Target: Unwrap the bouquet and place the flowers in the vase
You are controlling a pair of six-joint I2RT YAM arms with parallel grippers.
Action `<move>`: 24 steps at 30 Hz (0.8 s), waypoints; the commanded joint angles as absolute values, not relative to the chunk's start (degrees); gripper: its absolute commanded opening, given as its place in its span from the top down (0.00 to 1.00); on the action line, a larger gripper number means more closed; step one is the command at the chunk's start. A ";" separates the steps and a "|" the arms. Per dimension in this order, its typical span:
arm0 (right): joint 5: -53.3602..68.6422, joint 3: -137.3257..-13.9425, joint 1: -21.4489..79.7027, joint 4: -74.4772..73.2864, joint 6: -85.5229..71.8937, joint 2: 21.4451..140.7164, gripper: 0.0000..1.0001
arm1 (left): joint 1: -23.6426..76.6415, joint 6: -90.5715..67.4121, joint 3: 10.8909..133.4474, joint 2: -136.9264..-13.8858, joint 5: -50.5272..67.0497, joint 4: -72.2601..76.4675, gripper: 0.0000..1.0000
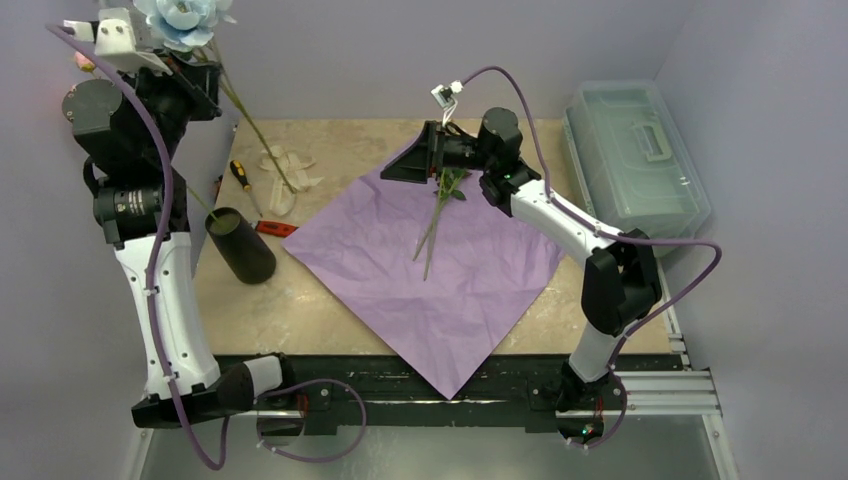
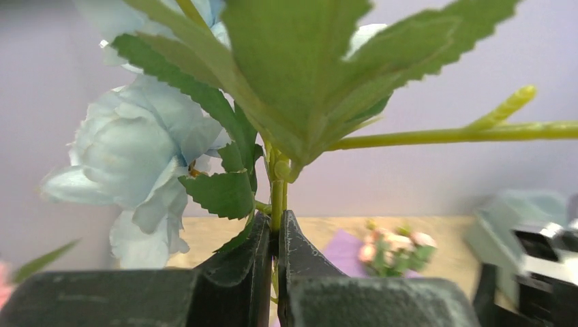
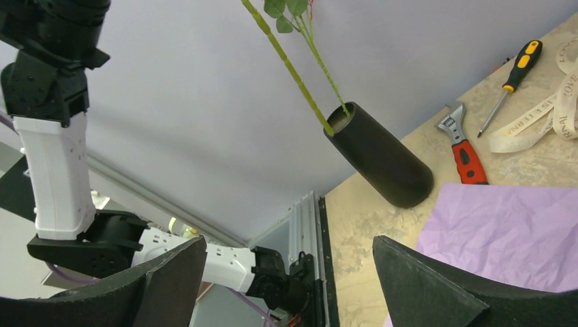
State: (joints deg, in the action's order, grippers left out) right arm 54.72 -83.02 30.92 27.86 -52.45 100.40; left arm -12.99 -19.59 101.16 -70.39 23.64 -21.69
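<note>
My left gripper point(image 2: 276, 228) is raised high at the far left, shut on the green stem point(image 2: 277, 197) of a pale-blue flower point(image 1: 185, 20) point(image 2: 129, 163). From it, a long stem hangs down, and its lower end is in the air, to the right of and behind the mouth of the dark vase point(image 1: 240, 245) point(image 3: 378, 157). Other flowers lie on the flat lilac paper point(image 1: 440, 270); their stems point(image 1: 432, 230) show and pink heads point(image 2: 395, 248) appear blurred in the left wrist view. Just above these stands my right gripper point(image 1: 405, 165) point(image 3: 290, 248), open and holding nothing.
A cream ribbon point(image 1: 285, 170) point(image 3: 545, 116), a yellow-and-black screwdriver point(image 1: 240, 175) point(image 3: 511, 75) and a red-handled wrench point(image 1: 275, 228) point(image 3: 463, 150) lie behind the vase. A clear lidded box point(image 1: 635, 155) stands at the back right. The paper's near corner overhangs the table's front edge.
</note>
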 commanded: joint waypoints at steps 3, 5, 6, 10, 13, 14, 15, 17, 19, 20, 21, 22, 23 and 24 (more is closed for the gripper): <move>56.09 -83.96 30.89 27.69 -50.40 97.56 0.05 | -13.91 -4.25 106.08 -69.00 3.38 -29.73 1.00; 56.32 -83.73 30.85 27.96 -50.68 97.56 0.05 | -13.92 -1.54 106.32 -68.64 -0.89 -29.80 1.00; 56.40 -83.71 30.87 28.15 -50.83 97.62 0.05 | -13.92 -0.48 105.99 -68.33 -3.26 -29.55 1.00; 56.84 -83.93 30.70 28.39 -51.28 97.94 0.05 | -13.91 4.69 102.25 -66.57 -7.88 -28.06 1.00; 57.12 -83.85 30.42 28.30 -51.65 98.00 0.05 | -13.93 6.20 98.28 -65.08 -8.98 -26.62 1.00; 57.17 -83.66 30.48 28.30 -51.75 98.00 0.05 | -13.89 6.49 97.12 -64.68 -9.04 -25.87 1.00; 57.26 -83.53 30.35 28.38 -51.83 98.00 0.05 | -13.95 6.77 95.88 -64.34 -9.05 -25.13 1.00; 57.43 -83.22 30.36 28.48 -51.99 97.91 0.05 | -13.90 7.13 94.29 -64.01 -9.18 -23.97 1.00; 57.56 -83.00 30.31 28.48 -52.03 97.71 0.05 | -13.90 7.87 92.81 -63.88 -9.66 -22.65 1.00; 57.49 -82.90 30.22 28.48 -52.03 97.59 0.05 | -13.96 8.07 91.60 -63.72 -9.96 -21.66 1.00; 57.48 -82.82 30.20 28.52 -52.10 97.50 0.05 | -13.96 8.51 90.45 -63.45 -10.09 -20.73 1.00; 57.48 -82.78 30.10 28.56 -52.18 97.52 0.05 | -13.96 8.93 88.79 -63.29 -9.90 -19.95 1.00; 57.56 -82.75 30.14 28.56 -52.20 97.40 0.05 | -13.95 9.18 87.44 -63.06 -9.69 -19.00 1.00; 57.57 -82.72 30.07 28.61 -52.22 97.38 0.05 | -13.95 9.22 86.44 -62.87 -9.56 -18.17 1.00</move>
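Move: The black vase stands below the left hand, which holds the blue flowers: its middle is roughly 7 cm back, 7 cm to the left and 42 cm down. The red wrench lies about 3 cm ahead and 4 cm left of that hand, the screwdriver some 14 cm ahead and 13 cm left, both some 52 cm down. From the right hand, the vase is about 32 cm left, 3 cm back and 25 cm lower. The blue flowers, still pinched by their stem in the shut left fingers, are carried about 12 cm left and a little back, rising slightly at first and then sinking some 6 cm net. The left wrist turns about 35 degrees counter-clockwise and rolls its left side up about 20 degrees, swinging the stem's lower end left towards the vase mouth. ##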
